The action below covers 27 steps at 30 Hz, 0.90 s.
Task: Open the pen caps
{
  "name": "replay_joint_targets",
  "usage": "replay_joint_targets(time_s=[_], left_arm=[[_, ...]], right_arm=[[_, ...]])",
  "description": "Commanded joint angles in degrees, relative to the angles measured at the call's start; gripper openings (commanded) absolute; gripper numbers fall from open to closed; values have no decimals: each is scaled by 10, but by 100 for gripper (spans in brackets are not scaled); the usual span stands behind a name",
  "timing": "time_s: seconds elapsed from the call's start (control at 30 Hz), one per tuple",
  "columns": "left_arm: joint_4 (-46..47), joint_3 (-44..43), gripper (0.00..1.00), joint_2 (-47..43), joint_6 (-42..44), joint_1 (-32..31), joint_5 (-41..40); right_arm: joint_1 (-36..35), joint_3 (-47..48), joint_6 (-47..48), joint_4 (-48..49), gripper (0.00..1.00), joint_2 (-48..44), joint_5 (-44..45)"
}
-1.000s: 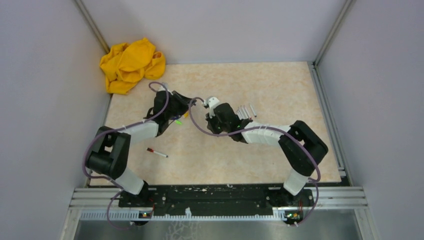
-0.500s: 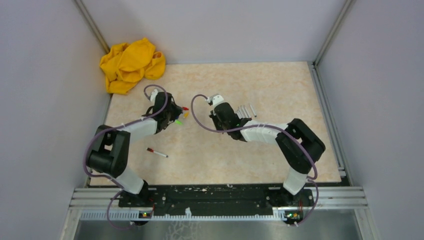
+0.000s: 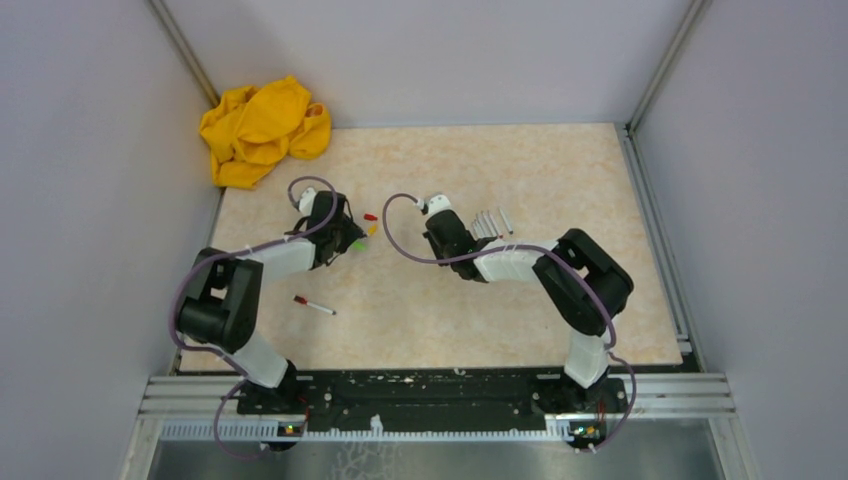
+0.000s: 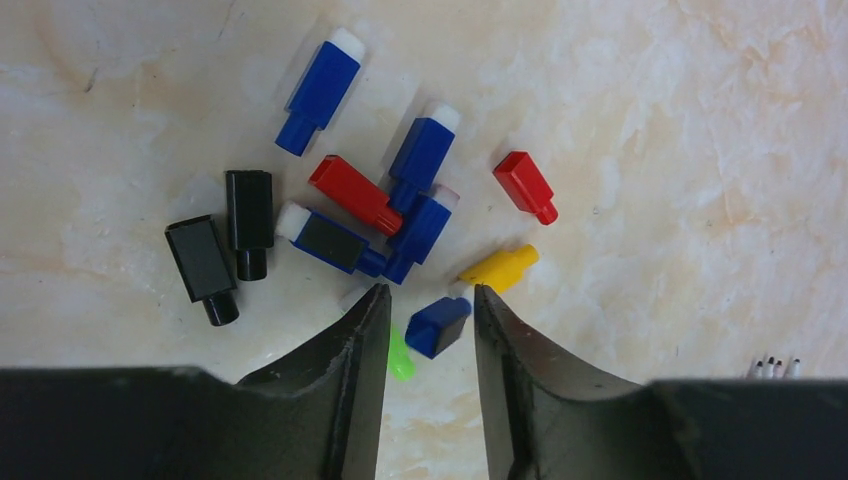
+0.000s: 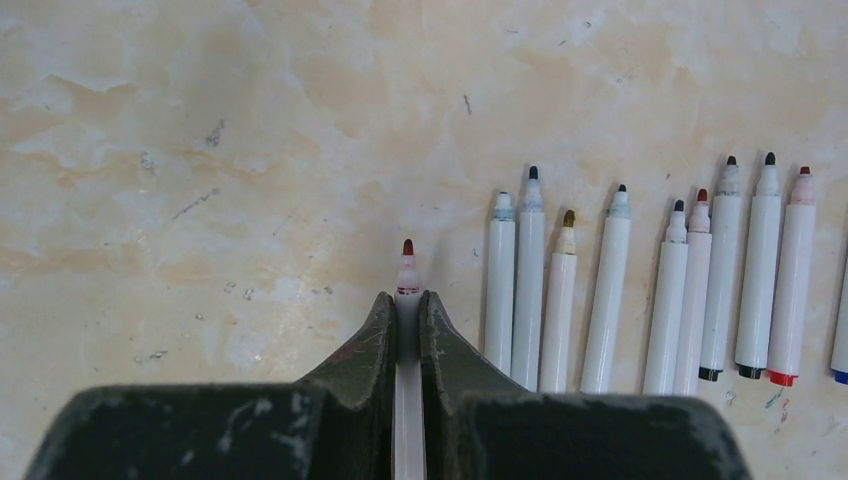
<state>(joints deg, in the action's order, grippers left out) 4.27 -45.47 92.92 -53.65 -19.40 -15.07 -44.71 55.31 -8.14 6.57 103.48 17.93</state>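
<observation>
Several loose pen caps lie in a heap on the table in the left wrist view: blue ones (image 4: 321, 82), red (image 4: 525, 186), black (image 4: 203, 268), yellow (image 4: 499, 268) and a green one (image 4: 400, 357). My left gripper (image 4: 430, 300) hangs open over the heap's near edge. A blue cap (image 4: 438, 326) lies loose between its jaws. From above, the left gripper (image 3: 345, 232) sits beside the caps (image 3: 370, 217). My right gripper (image 5: 405, 298) is shut on a bare white marker (image 5: 407, 272) with a dark red tip, just left of a row of uncapped markers (image 5: 610, 300).
A capped marker with a red cap (image 3: 314, 306) lies alone near the left arm. A crumpled yellow cloth (image 3: 262, 130) fills the back left corner. The row of uncapped markers (image 3: 490, 222) sits right of the right gripper. Walls and rails border the table (image 3: 560, 170).
The two grippers, close together a second ago, have drawn apart. The left one went left to the heap of caps and opened. The right one drew back beside the marker row, still gripping its marker.
</observation>
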Motion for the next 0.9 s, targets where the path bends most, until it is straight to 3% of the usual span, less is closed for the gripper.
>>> replay_joint_targets(time_s=[0.0, 0.33, 0.53, 0.77, 0.87], left_arm=[[-2, -1, 46, 8, 4, -1, -6], [-2, 4, 50, -33, 0, -2, -14], [-1, 21, 75, -120, -3, -6, -23], [-18, 28, 83, -223, 5, -9, -33], [-29, 26, 87, -273, 10, -10, -40]], right_arm=[[6, 28, 4, 27, 0, 8, 32], [6, 27, 13, 33, 2, 12, 54], [6, 38, 22, 27, 11, 14, 56], [6, 47, 27, 16, 28, 12, 52], [6, 52, 29, 9, 31, 10, 50]])
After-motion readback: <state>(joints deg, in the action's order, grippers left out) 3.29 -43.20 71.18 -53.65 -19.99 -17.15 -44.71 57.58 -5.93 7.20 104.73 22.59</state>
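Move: The last capped pen, red-capped, lies about 15 cm back and 9 cm left of the left hand, 3 cm lower; the loosened blue cap is right under its fingertips, the yellow cap 2 cm ahead and 2 cm right. The right hand holds a red pen just over its spot, 1 cm ahead, 1 cm right and 2 cm down; the nearest uncapped pen lies roughly 2 cm ahead and 4 cm right, the row's outermost 4 cm ahead and 15 cm right. The left hand stays low among the caps, its already parting fingers spreading farther off the blue cap, then climbs almost straight up some 13 cm, away from the cap pile, opening wide while the fingers tip up nearly 20 degrees. The right hand eases about 1 cm right and forward and a touch down, towards the row of uncapped pens, then opens to let go of the red pen and lifts slightly, easing a little farther forward. ##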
